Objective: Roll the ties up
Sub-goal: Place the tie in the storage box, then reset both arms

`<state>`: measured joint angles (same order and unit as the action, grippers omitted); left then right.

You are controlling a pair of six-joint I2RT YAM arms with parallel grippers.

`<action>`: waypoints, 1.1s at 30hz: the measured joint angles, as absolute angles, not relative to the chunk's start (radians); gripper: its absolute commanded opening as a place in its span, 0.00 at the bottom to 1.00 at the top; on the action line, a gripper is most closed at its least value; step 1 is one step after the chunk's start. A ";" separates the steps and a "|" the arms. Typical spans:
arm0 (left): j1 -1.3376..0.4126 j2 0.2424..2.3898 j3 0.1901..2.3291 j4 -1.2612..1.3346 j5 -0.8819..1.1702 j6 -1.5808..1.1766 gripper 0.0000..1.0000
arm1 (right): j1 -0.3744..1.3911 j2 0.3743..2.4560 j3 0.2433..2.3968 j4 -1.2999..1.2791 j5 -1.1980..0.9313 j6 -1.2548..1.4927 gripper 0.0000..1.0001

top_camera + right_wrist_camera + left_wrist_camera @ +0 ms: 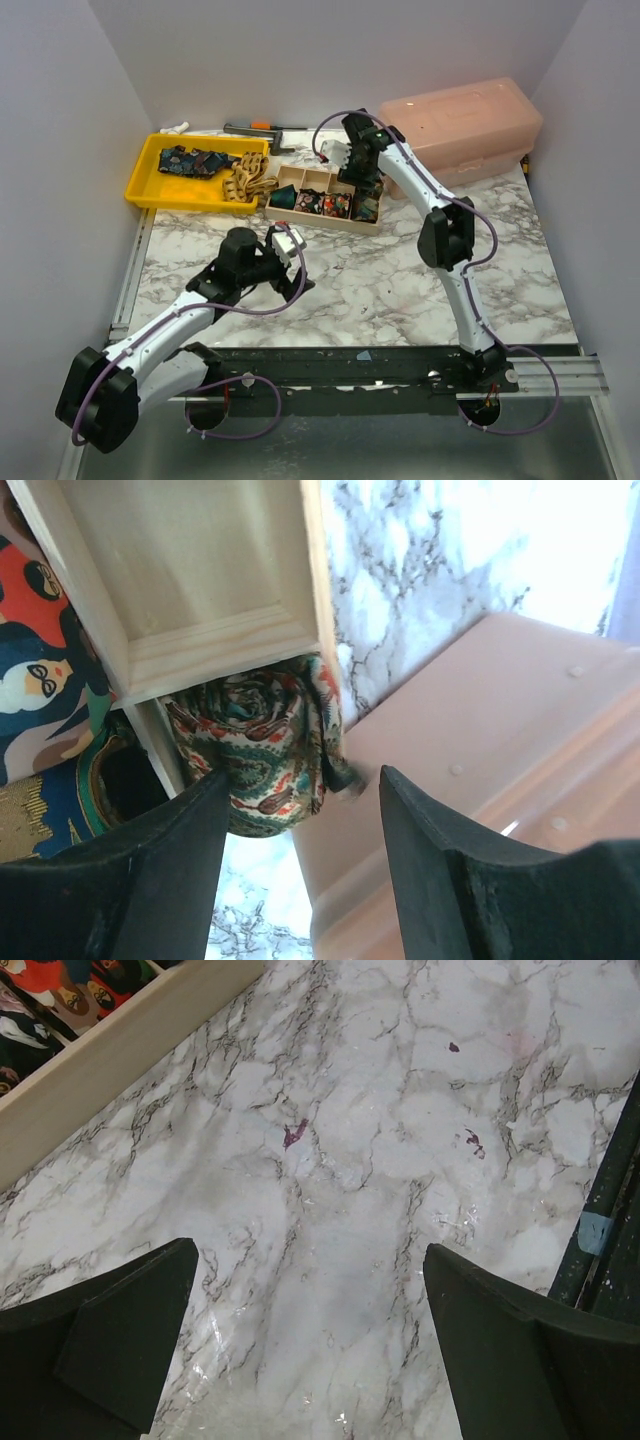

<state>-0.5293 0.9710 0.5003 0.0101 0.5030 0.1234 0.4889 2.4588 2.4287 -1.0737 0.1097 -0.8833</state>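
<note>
A rolled paisley tie [265,740] sits in the end compartment of the wooden box [215,645], its tail draped over the rim. My right gripper [300,800] hangs open just above it, the left finger [170,870] beside the roll and nothing clamped. From above, the right gripper [368,195] covers the right end of the wooden box [300,215], which holds a teal roll [285,198] and a multicoloured roll [325,203]. A dark blue tie [190,160] and a tan tie [250,178] lie unrolled in the yellow tray [150,190]. My left gripper [290,275] [308,1250] stands open over bare marble.
A pink lidded box [470,120] [500,720] stands close beside the wooden box on the right. Small tools [262,128] lie at the back wall. The wooden box's wall [120,1050] crosses the left wrist view's top left; the black front rail [610,1220] is at its right.
</note>
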 measured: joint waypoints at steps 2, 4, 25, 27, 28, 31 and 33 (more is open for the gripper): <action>-0.529 0.980 0.503 0.010 0.496 0.126 0.99 | 0.489 2.447 2.430 -1.060 0.106 -0.879 0.62; -0.526 0.987 0.511 0.012 0.484 0.127 0.98 | 0.489 2.431 2.430 -1.040 0.103 -0.873 0.64; -0.207 1.365 1.384 -0.499 0.372 -0.004 0.99 | 0.385 1.904 2.139 -0.601 0.088 -0.376 1.00; -0.159 1.437 1.502 -0.562 0.374 -0.001 0.98 | 0.323 1.818 2.029 -0.575 0.080 -0.306 1.00; -0.126 1.464 1.539 -0.593 0.377 -0.001 0.98 | 0.287 1.767 1.950 -0.564 0.074 -0.273 1.00; -0.026 1.504 1.571 -0.656 0.387 -0.013 0.99 | 0.203 1.655 1.744 -0.547 0.060 -0.220 1.00; 0.032 1.520 1.554 -0.681 0.397 -0.029 0.98 | 0.148 1.593 1.595 -0.548 0.027 -0.184 1.00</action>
<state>0.0322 1.5196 1.5539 -0.6811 0.3973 -0.0288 0.1482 1.5929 1.5951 -0.5480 0.0273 -0.1841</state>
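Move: The tie just placed in the storage box's back right cell lies about 3 cm below the right fingers, 1 cm back and 1 cm left; the green tie in the cell in front is 7 cm back, 2 cm left. The pink bin's middle is roughly 17 cm right of this hand and 6 cm ahead. From the left hand the tan tie is about 28 cm ahead, 13 cm left, 9 cm below; the navy tie, 33 cm ahead, 26 cm left. Raise the right gripper some 25 cm off the placed tie, opening the fingers from partly to fully open, then swing right past the box's end, easing back and down in front of the pink bin, wrist turning clockwise about 45 degrees. Meanwhile bring the open left gripper forward, left and up towards the tan tie, turning counter-clockwise, dipping slightly at the end. ##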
